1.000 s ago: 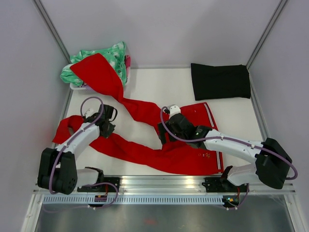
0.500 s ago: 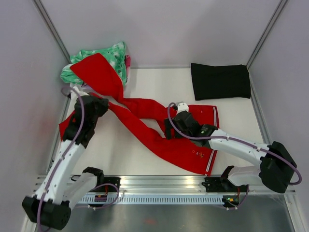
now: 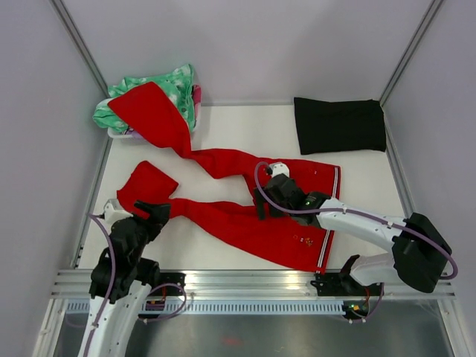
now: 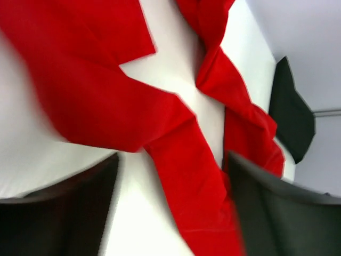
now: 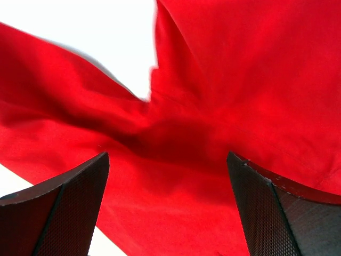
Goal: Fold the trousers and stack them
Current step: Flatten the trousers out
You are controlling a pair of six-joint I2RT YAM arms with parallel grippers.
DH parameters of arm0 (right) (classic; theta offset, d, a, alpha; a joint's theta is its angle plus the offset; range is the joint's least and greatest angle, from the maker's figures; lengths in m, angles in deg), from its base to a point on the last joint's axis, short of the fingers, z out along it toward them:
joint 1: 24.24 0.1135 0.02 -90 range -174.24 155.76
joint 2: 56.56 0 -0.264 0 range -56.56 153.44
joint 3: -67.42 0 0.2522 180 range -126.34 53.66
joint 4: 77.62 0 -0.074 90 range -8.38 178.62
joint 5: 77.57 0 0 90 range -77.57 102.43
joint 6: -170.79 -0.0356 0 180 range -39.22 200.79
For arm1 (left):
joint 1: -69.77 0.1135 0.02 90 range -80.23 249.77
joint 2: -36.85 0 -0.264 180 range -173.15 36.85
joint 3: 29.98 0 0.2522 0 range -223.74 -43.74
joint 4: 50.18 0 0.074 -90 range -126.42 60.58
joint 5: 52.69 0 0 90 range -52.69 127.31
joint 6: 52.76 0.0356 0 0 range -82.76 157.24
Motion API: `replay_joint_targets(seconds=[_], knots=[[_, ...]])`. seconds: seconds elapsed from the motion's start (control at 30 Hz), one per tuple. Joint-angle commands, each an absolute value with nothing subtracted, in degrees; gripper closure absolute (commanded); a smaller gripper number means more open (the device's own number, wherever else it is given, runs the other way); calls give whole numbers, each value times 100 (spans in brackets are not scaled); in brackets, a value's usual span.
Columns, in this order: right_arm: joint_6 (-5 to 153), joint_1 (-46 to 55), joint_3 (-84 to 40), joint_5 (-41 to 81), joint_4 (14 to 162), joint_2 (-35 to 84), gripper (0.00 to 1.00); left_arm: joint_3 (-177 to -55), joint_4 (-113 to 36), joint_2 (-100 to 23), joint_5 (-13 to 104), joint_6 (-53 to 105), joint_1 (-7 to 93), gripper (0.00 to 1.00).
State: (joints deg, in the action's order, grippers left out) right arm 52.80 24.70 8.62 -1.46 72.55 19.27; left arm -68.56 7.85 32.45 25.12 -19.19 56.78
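The red trousers lie spread over the white table, with the white-striped waistband at the right. One leg runs up onto the pile at the far left corner. The other leg ends in a flat cuff at the left. My left gripper hovers open just near of that cuff. In the left wrist view part of the red leg is still falling by the left gripper, touching neither finger. My right gripper is open low over the crotch area, with red cloth under the right gripper.
A black folded cloth lies at the far right and shows in the left wrist view as a black folded cloth. A green-and-white garment sits in the far left corner under the red leg. Grey walls close in both sides, and a metal rail runs along the near edge.
My left gripper carried the leg end up and left, then back toward the near side, and is now opening and letting it go. The cuff now lies flat. The right gripper barely moved.
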Motion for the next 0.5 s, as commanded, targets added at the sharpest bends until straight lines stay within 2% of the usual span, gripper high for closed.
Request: replay_joint_targets(seconds=[0.0, 0.07, 0.2, 0.23, 0.3, 0.4, 0.47], knots=[[4864, 2383, 603, -435, 6491, 2035, 2, -7185, 1078, 3108, 2615, -2183, 5668, 1], [4617, 2322, 558, -541, 6157, 1921, 2, -7659, 1244, 2572, 2404, -2069, 5676, 0], [3905, 1962, 786, -585, 5523, 1421, 2, -8845, 2253, 438, 1422, -2217, 5667, 0], [3686, 1874, 856, -568, 5453, 1315, 3, -9256, 2430, -411, 906, -2487, 5685, 0], [3553, 1593, 1102, -524, 5329, 1016, 3, -9567, 2380, -1067, 524, -2508, 5711, 0], [3377, 1312, 1409, -471, 5233, 708, 4, -10016, 1548, -1885, 811, -1825, 6123, 1], [3254, 1215, 1690, -515, 5250, 576, 4, -10017, 1045, -2325, 1206, -1490, 6816, 1]])
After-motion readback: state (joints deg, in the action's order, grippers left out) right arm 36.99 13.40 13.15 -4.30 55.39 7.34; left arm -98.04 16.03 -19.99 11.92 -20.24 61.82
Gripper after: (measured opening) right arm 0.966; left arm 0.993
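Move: Ahead of the left hand by about 19 cm, 3 cm to its left and some 12 cm below lies the turned-over end of the near trouser leg; the bend of the far leg is roughly 24 cm ahead and 19 cm to its right. From the right hand the striped waist edge lies about 20 cm to the right, 2 cm ahead and 6 cm lower, with the buttons 12 cm right and 7 cm back, and the crotch notch about 5 cm ahead and 5 cm left. Opening the rest of the way, the left fingers leave the just-thrown leg; after easing back slightly the hand swings forward some 7 cm and left 5, towards the turned-over leg end, tipping its fingers about 30 degrees farther down. The open right hand sweeps about 10 cm right over the trousers' body towards the striped waist edge, dipping a little before lifting, and turns clockwise. ##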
